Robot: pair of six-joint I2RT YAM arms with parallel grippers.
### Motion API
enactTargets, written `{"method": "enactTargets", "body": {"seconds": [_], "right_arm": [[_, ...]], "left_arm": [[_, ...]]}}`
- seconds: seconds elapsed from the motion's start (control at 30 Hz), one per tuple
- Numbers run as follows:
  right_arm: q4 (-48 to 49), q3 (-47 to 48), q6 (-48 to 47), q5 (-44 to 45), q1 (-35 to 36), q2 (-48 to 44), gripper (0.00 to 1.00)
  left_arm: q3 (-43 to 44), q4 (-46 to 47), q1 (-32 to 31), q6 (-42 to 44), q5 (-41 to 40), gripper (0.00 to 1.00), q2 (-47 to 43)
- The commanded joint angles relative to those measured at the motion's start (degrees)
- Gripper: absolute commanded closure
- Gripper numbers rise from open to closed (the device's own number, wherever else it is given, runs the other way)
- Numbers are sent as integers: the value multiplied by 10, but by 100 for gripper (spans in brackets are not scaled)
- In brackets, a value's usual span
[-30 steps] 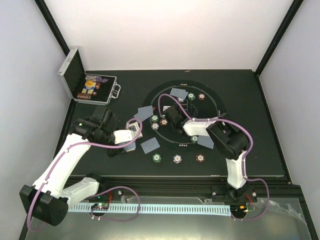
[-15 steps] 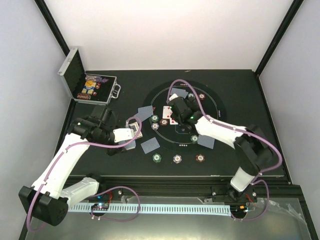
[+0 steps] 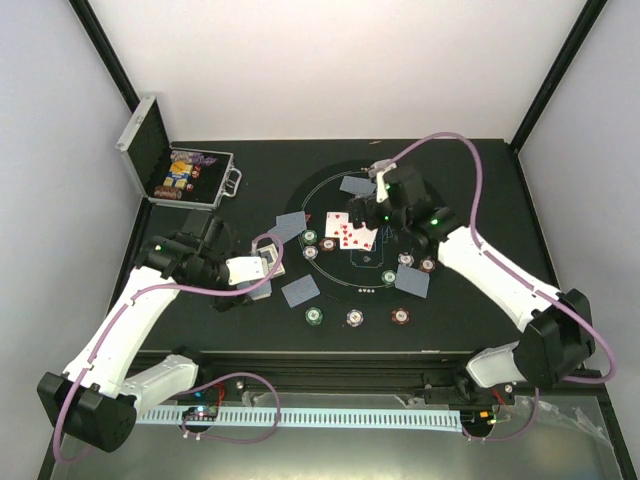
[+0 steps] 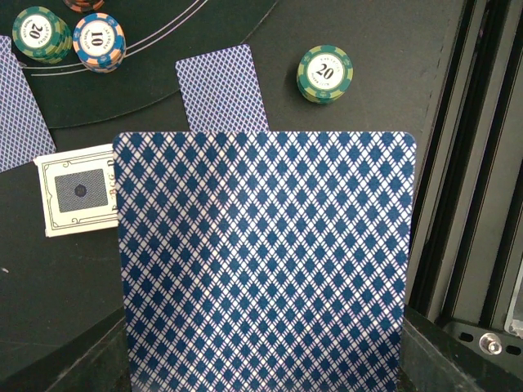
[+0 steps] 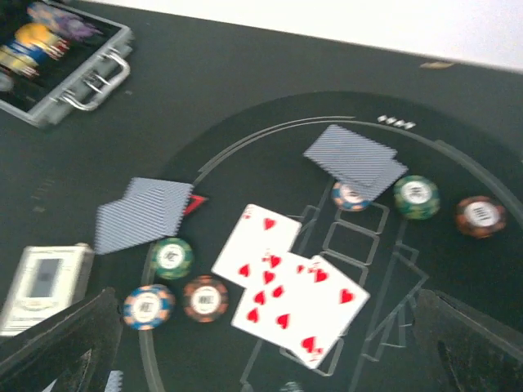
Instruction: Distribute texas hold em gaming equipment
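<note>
My left gripper [image 3: 260,275] is shut on a blue-backed playing card [image 4: 261,261] that fills most of the left wrist view and hides part of the fingers. Beyond it lie a face-down card [image 4: 222,88], a green chip [image 4: 324,73] and a white deck box [image 4: 78,200]. My right gripper [image 3: 380,213] hangs open over the round mat, high above overlapping face-up heart cards [image 5: 286,286] [image 3: 350,232], with nothing between its fingers [image 5: 69,343]. Green, brown-red and blue chips [image 5: 172,257] and face-down cards [image 5: 143,212] ring the mat.
The open silver case [image 3: 185,178] with chips inside stands at the back left, also seen as the case [image 5: 69,65] in the right wrist view. Three chips [image 3: 355,317] line the mat's near edge. The table's front rail [image 4: 482,204] is close to my left gripper.
My right gripper opened and drew back toward the far right, leaving the face-up heart cards on the mat. The left arm and its card stayed put.
</note>
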Motion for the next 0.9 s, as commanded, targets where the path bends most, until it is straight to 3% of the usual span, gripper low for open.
{"method": "enactTargets", "body": {"seconds": [0.0,0.13,0.3,0.43,0.67,0.87], "right_arm": [[-41,40,85,-254,-54,-2,0],[11,15,173,-377,-38,-11,0],[70,-26,283,-392,65,-7,1],[119,-32,365,-438,122,39,11],[178,-26,413,-457,181,88,18],[224,-35,452,-473,191,118,23]], "left_arm": [[26,-12,1,-7,10,98,-10],[23,-4,1,-8,14,98,-6],[25,3,1,-7,26,98,1],[26,4,1,-7,24,99,4],[25,4,1,-7,21,98,4],[26,4,1,-6,23,98,5]]}}
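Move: The right hand, empty and wide open, has the card deck held in the left fingers about 26 cm to its left, 20 cm back and 6 cm lower. On the table some 21 cm below it, the face-up hearts lie 7 cm ahead and 2 cm left, the chip trio 4 cm ahead and 12 cm left, the lone face-down card 10 cm back and 17 cm left, and the card box 4 cm back and 25 cm left. From the left hand, the deck's middle is straight below by roughly 2 cm and 1 cm right. No new contact: the left fingers keep their pinch on the deck, holding it still, while the right hand sweeps about 20 cm left and 18 cm back towards it, rising slightly, then sinking a little. Its wrist swings some 65 degrees, from pointing forward and down to pointing left and a little down, and its wide-open fingers narrow by about a fifth, staying short of the deck. ##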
